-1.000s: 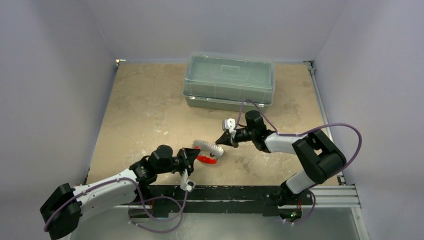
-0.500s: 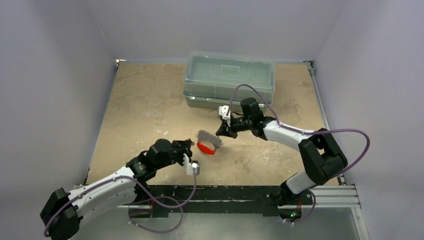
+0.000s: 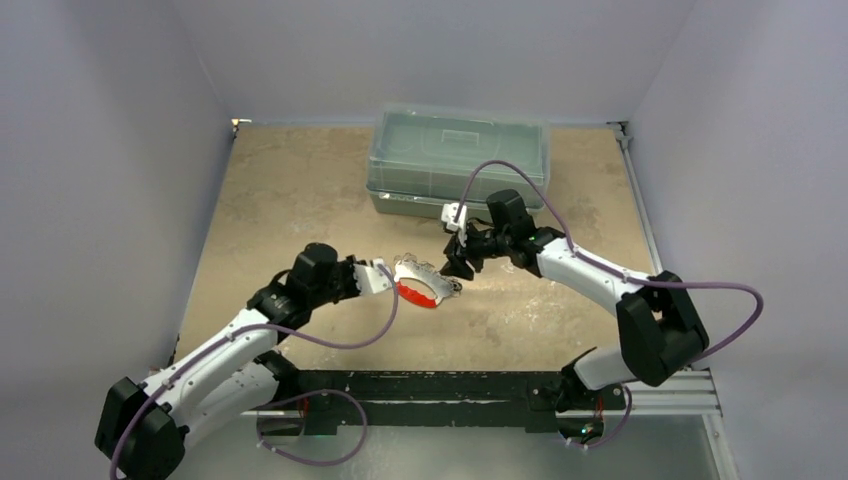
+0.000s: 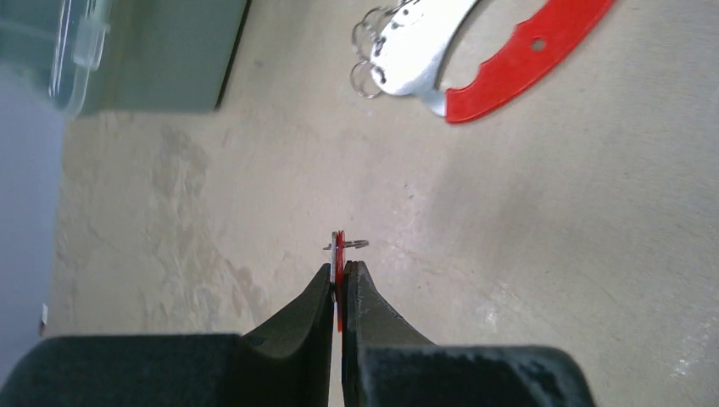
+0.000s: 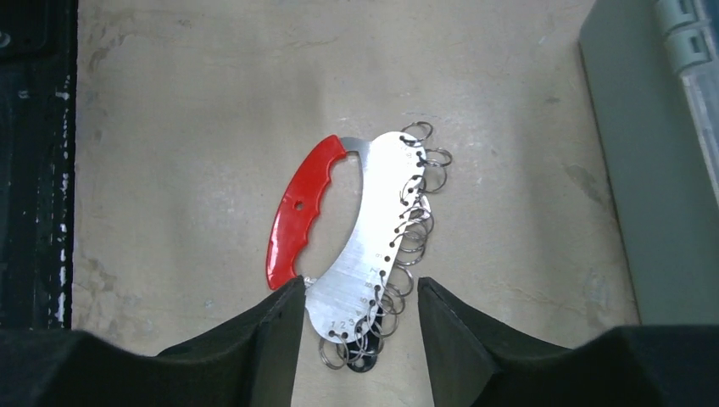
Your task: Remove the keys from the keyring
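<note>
The keyring (image 5: 365,229), a silvery crescent plate with a red grip and several small metal loops along one edge, lies flat on the table (image 3: 300,210) in the middle (image 3: 420,283). My right gripper (image 5: 360,284) hangs open just above its near end, fingers either side of the plate. My left gripper (image 4: 341,267) is shut on a tiny key with a red head (image 4: 339,250) and a small ring, held apart from the keyring (image 4: 424,42). In the top view the left gripper (image 3: 385,275) sits just left of the keyring and the right gripper (image 3: 455,265) just right of it.
A large clear plastic box (image 3: 458,162) stands at the back of the table, close behind the right arm; its side shows in the wrist views (image 4: 127,51) (image 5: 661,170). A small dark tag (image 5: 360,360) lies under the lowest loops.
The right gripper, which held the keyring's end raised off the table, has opened and let it go; the keyring now lies flat. The left gripper moved toward the back of the table with the key.
</note>
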Motion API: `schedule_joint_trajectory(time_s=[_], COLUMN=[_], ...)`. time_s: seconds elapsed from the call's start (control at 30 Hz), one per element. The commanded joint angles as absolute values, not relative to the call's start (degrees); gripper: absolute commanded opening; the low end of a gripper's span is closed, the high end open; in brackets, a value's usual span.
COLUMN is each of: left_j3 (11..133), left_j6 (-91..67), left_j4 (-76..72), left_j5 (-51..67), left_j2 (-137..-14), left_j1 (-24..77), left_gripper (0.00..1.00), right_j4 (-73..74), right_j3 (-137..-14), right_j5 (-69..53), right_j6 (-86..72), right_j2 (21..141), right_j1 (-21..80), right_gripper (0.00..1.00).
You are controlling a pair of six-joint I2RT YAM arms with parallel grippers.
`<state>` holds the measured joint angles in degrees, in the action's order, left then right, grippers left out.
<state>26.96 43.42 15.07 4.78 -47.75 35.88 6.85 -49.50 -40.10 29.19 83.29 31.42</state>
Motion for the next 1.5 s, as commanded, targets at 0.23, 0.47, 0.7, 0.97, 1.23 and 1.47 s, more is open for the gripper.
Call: schedule_joint_trajectory(time_s=[0.23,0.47,0.7,0.97,1.23,1.47], left_j3=[34.0,45.2,52.2,53.7,53.1,53.3], left_j6=[34.3,29.7,27.1,25.6,25.0,25.3], left_j4=[23.0,28.6,29.5,32.2,31.4,31.7], left_j5=[9.5,16.4,18.2,22.1,21.6,21.0], left_j2=[-55.3,-72.7,-81.2,-87.2,-90.8,-92.6], left_j1=[16.2,4.0,-1.7,-3.4,-3.7,-3.7], left_gripper=[0.00,0.00,0.00,0.00,0.00,0.00], right_j4=[3.6,6.3,7.4,7.6,7.7,7.6], right_j3=[-47.9,-47.4,-46.2,-46.4,-46.3,-45.7], right_j5=[-37.5,-32.0,-27.9,-29.6,-30.1,-29.9], right_j6=[18.8,17.9,15.1,15.8,16.8,16.9], right_j2=[73.9,70.3,67.1,68.5,69.3,68.9], right_j1=[23.3,22.2,20.4,20.1,20.1,20.1], right_gripper=[0.85,0.98,0.99,0.99,0.99,0.99])
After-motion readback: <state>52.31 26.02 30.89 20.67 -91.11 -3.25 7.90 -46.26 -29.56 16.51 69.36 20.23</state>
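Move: The red key already in the left fingers goes to a bare patch of table about 7 cm ahead of that hand, 13 cm to its left and 10 cm below. The keyring lies some 12 cm to the left hand's right, 3 cm farther out and 10 cm down; the green box's middle is about 27 cm ahead and 19 cm right. From the right hand the keyring is level, 4 cm left and 12 cm below. The red key, still pinched in the left fingers with its small ring, is carried about 12 cm left and 7 cm forward, away from the keyring, the hand swinging counter-clockwise and tipping steeply down as it sinks some 8 cm, the last part nearly straight down. The right hand backs off to its right about 8 cm, rising and edging forward, turning clockwise while its half-open fingers spread wide. ##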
